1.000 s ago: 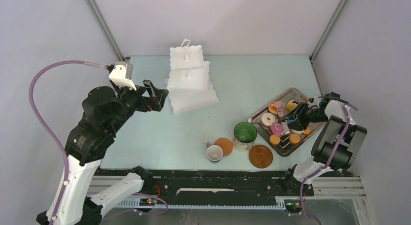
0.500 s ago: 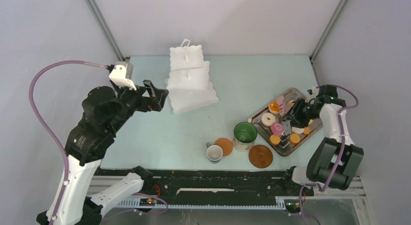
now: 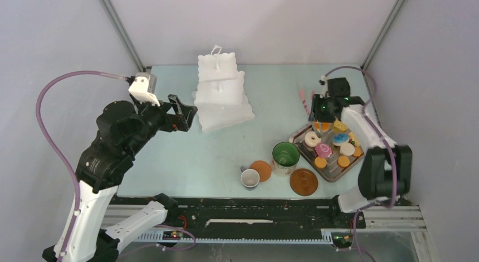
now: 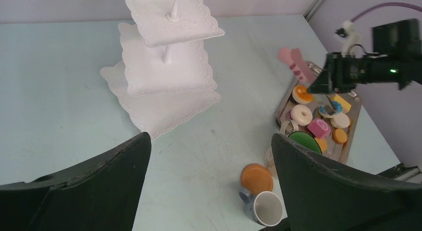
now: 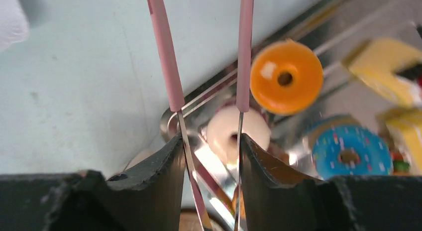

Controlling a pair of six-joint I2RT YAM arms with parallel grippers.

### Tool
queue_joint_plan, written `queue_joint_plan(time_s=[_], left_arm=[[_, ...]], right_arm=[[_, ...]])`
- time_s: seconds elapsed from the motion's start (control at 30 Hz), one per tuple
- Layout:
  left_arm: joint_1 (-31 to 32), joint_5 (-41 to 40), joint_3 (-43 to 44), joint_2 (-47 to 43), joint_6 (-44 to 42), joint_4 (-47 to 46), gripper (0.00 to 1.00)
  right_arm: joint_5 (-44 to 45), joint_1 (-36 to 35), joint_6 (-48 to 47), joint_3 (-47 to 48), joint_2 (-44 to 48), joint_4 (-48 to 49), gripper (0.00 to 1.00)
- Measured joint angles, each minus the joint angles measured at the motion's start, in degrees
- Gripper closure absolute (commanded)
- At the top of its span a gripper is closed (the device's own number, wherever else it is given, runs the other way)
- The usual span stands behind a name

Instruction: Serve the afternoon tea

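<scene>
The white three-tier stand (image 3: 221, 92) stands at the back of the table. My left gripper (image 3: 182, 112) hovers open just left of it, holding nothing. Toy pastries lie in the metal tray (image 3: 333, 176): a white doughnut (image 3: 312, 139), a pink cake (image 3: 323, 149) and orange rounds (image 3: 320, 162). My right gripper (image 3: 323, 107) hangs over the tray's far corner, shut on the thin pink tongs (image 3: 304, 101). In the right wrist view the tongs' arms (image 5: 166, 66) stand apart with nothing between them, above the white doughnut (image 5: 226, 134) and an orange doughnut (image 5: 286, 76).
A green-lined mug (image 3: 286, 154) stands left of the tray. In front of the mug are a white cup (image 3: 250, 178), an orange saucer (image 3: 261, 170) and a brown saucer (image 3: 304, 182). Grey walls close in the table on three sides.
My right arm has swung from the tray's right side to its far corner, carrying the tongs up with it. The left arm has not moved.
</scene>
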State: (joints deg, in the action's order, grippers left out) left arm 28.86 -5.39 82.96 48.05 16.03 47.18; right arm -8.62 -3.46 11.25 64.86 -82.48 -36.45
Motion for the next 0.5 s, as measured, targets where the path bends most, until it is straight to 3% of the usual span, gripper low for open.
queue_joint_plan(time_s=[0.17,0.5], left_arm=[[0.02,-0.07,0.92,0.02,-0.04,2.29,0.02],[0.02,-0.48,4.96,2.32,-0.07,3.78,0.02]], right_arm=[[3.02,-5.73,-5.51,5.60,-13.35,2.56,0.69],[7.17,-9.18,-8.26,16.24,-27.10,3.96,0.57]])
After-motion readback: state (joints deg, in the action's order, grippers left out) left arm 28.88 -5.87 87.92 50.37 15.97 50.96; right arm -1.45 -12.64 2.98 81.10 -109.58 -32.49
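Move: The tongs already in the right hand's grip are headed for the bare table beyond the tray, roughly 9 cm ahead, 5 cm to the left and 12 cm below that hand. The orange donut on the tray lies level with the hand and 1 cm to its right; the white donut is about 5 cm back and 2 cm left, the green mug some 15 cm back and 13 cm left. From the left hand that table spot is about 21 cm ahead, 35 cm right and 39 cm below. The tongs, still gripped by their metal part with the pink ends pointing outward, are carried by the right hand forward and down, each about 8 cm, and also to the left, off the tray's far left side towards the open table. The wrist turns counter-clockwise some 10 degrees and rolls its left side down by as much; the fingers keep their hold. ##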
